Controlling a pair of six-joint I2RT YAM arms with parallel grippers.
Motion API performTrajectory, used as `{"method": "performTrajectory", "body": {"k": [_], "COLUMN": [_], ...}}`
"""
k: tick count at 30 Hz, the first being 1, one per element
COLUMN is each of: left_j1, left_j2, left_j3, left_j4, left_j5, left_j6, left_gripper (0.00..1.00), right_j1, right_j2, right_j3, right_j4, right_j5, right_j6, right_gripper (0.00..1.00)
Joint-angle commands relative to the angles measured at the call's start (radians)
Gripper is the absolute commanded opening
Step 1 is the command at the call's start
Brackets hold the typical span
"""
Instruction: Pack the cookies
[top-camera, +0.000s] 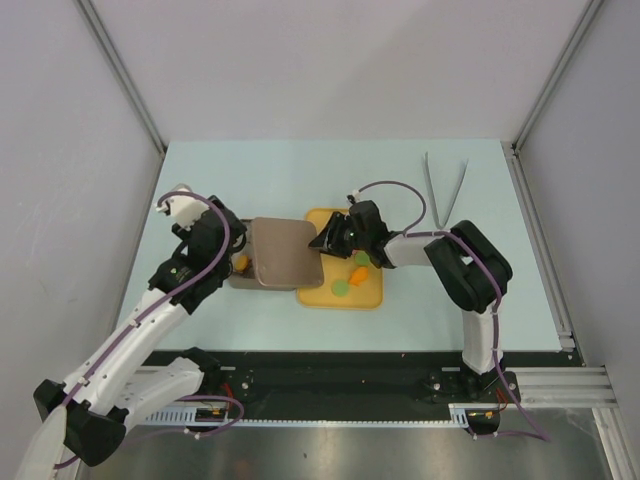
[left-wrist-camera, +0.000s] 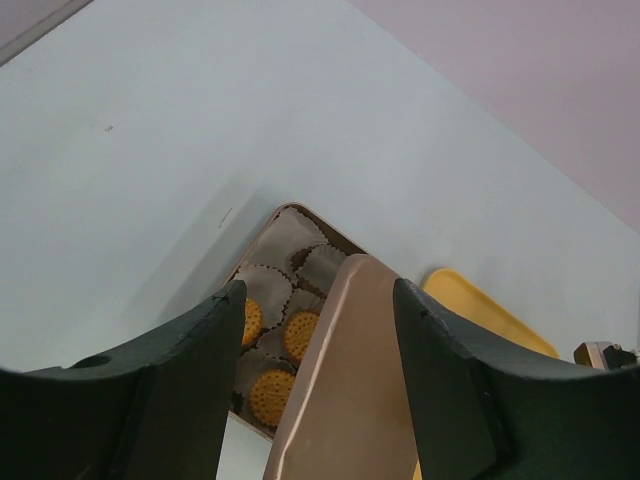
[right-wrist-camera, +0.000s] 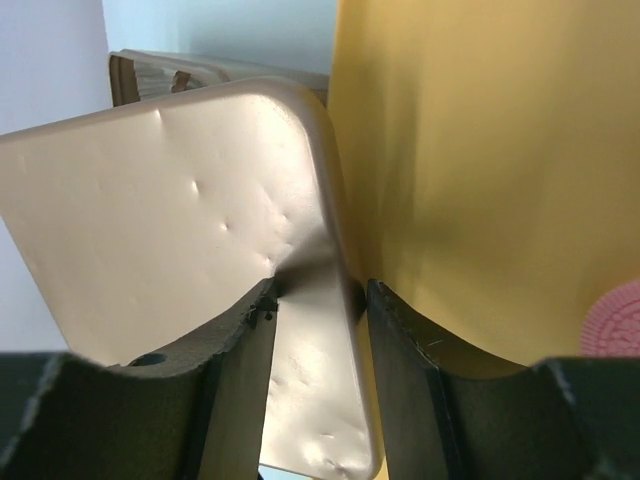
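Note:
A tan box left of centre holds orange cookies in white paper cups. Its tan lid lies tilted over it, leaving the left side uncovered. My left gripper is at the box's left side, open, with nothing between its fingers. My right gripper is open and straddles the lid's right edge. More cookies, orange, green and pink, lie on the yellow tray.
Metal tongs lie at the back right of the pale blue table. The yellow tray sits right against the box. Grey walls with metal rails close in the table on three sides.

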Motion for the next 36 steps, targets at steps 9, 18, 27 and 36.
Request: {"method": "performTrajectory", "body": {"k": [9,18,27,36], "left_j1": [-0.003,-0.005,-0.003,-0.003], "left_j2": [-0.007,-0.015,-0.029,-0.035], "left_j3": [-0.017,-0.019,-0.020,-0.028], "left_j4": [0.003,-0.012,-0.012,-0.006], "left_j5": [-0.004,-0.001,-0.008,-0.008], "left_j6": [0.000,-0.009,-0.002,0.004], "left_gripper": [0.66,0.66,0.66,0.66], "right_j1": [0.050,0.066,0.073,0.081], "right_j2": [-0.035,-0.044,0.005,0.046], "right_j3": [0.043,0.043,0.043,0.033], "right_j4": [0.080,0.109,0.191,0.331], "right_j5": [-0.026,0.000,-0.014,0.001], "right_j6": [0.120,0.192,0.264,0.310], "right_gripper": [0.46,0.42,0.20,0.09]}}
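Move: The light-brown lid lies right at the right hand's fingers: its right edge is between them, its middle about 7 cm to the left and 2 cm back, 1 cm lower. The half-covered cookie box has its middle some 13 cm left, 3 cm back and 5 cm below; the yellow tray's middle is about 5 cm right, 4 cm back and 6 cm below. From the left hand, the lid's middle is roughly 12 cm right, 4 cm ahead and 20 cm down. The right hand first carries on with the lid's right edge between its half-open fingers, moving left and a little up, with a slight draw back, so that the lid shifts from the tray side over the box. About halfway through, the fingers close further to pinch that edge, and the hand then mostly rises, some 5 cm left and 5 cm up in all, tilting its left side up by about 15 degrees. ##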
